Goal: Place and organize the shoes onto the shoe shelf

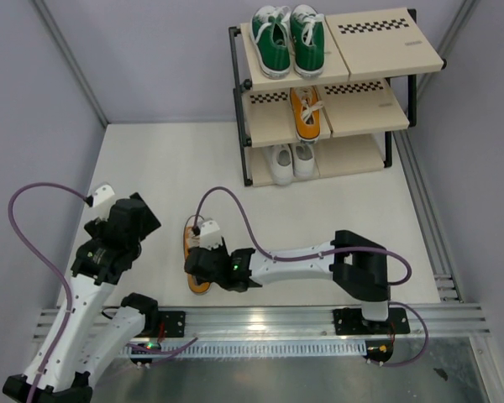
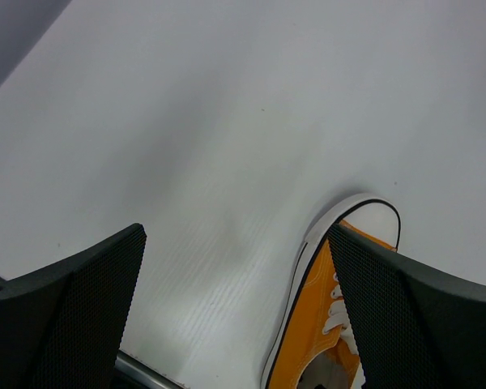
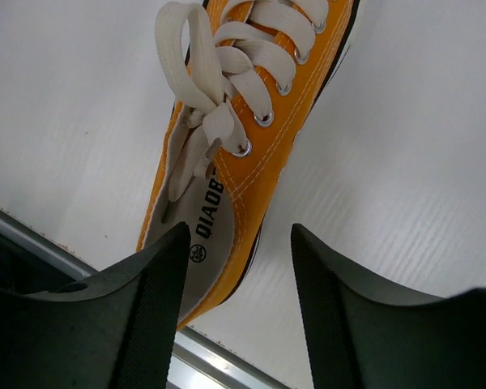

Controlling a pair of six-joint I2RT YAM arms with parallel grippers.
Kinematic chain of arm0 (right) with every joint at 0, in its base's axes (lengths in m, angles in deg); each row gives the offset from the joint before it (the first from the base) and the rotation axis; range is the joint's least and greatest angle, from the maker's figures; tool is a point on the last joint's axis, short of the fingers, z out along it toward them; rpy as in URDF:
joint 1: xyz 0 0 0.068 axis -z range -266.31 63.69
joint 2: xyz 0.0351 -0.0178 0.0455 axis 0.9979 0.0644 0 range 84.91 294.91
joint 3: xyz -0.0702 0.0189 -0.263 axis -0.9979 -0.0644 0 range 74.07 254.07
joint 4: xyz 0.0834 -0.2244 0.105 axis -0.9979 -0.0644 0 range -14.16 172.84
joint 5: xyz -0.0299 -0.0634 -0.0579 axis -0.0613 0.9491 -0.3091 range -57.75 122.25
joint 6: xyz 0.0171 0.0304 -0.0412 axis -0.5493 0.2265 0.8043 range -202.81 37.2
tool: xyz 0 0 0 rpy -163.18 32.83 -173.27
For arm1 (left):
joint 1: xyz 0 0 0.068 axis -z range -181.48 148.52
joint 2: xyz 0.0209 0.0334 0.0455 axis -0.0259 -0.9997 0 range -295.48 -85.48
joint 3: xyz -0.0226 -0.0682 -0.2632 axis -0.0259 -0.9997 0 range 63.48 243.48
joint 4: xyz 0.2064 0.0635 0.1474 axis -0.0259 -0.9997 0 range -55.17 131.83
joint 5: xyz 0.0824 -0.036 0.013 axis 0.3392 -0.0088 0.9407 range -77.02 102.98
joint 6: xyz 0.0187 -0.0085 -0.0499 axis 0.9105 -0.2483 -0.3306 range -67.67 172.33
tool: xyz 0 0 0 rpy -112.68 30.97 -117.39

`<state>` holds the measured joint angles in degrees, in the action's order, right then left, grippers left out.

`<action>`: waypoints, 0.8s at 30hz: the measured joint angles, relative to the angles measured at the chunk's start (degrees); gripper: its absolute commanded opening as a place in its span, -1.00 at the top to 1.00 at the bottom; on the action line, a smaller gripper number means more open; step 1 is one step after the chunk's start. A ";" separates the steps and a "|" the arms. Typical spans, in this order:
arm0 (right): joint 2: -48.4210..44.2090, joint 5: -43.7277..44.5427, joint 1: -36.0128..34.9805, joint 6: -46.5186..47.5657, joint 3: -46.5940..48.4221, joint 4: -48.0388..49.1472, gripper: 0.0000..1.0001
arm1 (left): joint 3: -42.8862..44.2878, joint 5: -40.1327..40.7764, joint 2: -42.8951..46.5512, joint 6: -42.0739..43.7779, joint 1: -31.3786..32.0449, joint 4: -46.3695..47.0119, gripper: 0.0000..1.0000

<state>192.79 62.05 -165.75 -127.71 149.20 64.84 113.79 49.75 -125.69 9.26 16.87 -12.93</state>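
Observation:
An orange sneaker (image 1: 195, 252) with white laces lies on the table near the front edge. It also shows in the right wrist view (image 3: 251, 138) and the left wrist view (image 2: 328, 312). My right gripper (image 1: 200, 262) is open, directly over the shoe's heel, one finger inside the opening and the other outside its side wall. My left gripper (image 1: 122, 235) is open and empty, to the left of the shoe. The shoe shelf (image 1: 386, 50) at the back holds the green pair (image 1: 290, 38) on top, one orange sneaker (image 1: 308, 113) on the middle tier, the white pair (image 1: 290, 161) at the bottom.
A metal rail (image 1: 260, 319) runs along the table's front edge, just behind the shoe's heel. Grey walls stand left and right. The right halves of the shelf boards are bare.

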 measured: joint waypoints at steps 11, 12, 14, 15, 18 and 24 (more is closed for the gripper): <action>7.85 2.38 0.61 0.61 5.99 -5.11 0.94 | -0.48 -1.20 0.50 0.11 0.00 0.07 -0.98; 7.76 2.78 0.90 0.59 5.99 -5.70 0.95 | -0.50 -1.29 0.55 0.13 -0.02 0.07 -0.98; 6.97 3.13 1.42 0.59 5.40 -6.27 0.94 | -0.52 -1.46 0.59 0.15 0.00 0.07 -0.98; 5.97 3.13 1.88 0.72 4.22 -5.99 0.94 | -0.52 -1.49 0.59 0.20 -0.02 0.07 -0.98; -0.31 3.19 3.76 1.46 -2.29 -6.08 0.94 | -0.61 -1.77 0.59 0.26 -0.02 0.09 -0.98; -19.61 5.55 8.09 3.48 -12.09 -8.09 0.94 | -0.76 -1.97 0.59 0.28 -0.02 0.11 -0.98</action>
<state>173.18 67.60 -157.66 -124.23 137.11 56.75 113.02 47.79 -125.10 9.54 16.84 -12.82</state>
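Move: The orange sneaker still on the table lies under my right hand, its middle about 4 cm ahead, 3 cm to the left and 5 cm below; the near metal rail is some 12 cm straight behind and 8 cm lower. The white pair on the bottom shelf stands about 30 cm ahead and 23 cm to the right, level with this hand. From my left hand the orange sneaker is some 15 cm right, 2 cm back and 16 cm down. I sink my right hand about 3 cm, easing slightly forward, and shut its half-open fingers on the right side wall of the orange sneaker's opening, one finger inside and one outside. Keeping that pinch, I carry the sneaker to the right about 12 cm, easing forward and then rising faster, some 8 cm up from the grip, towards the shelf. ##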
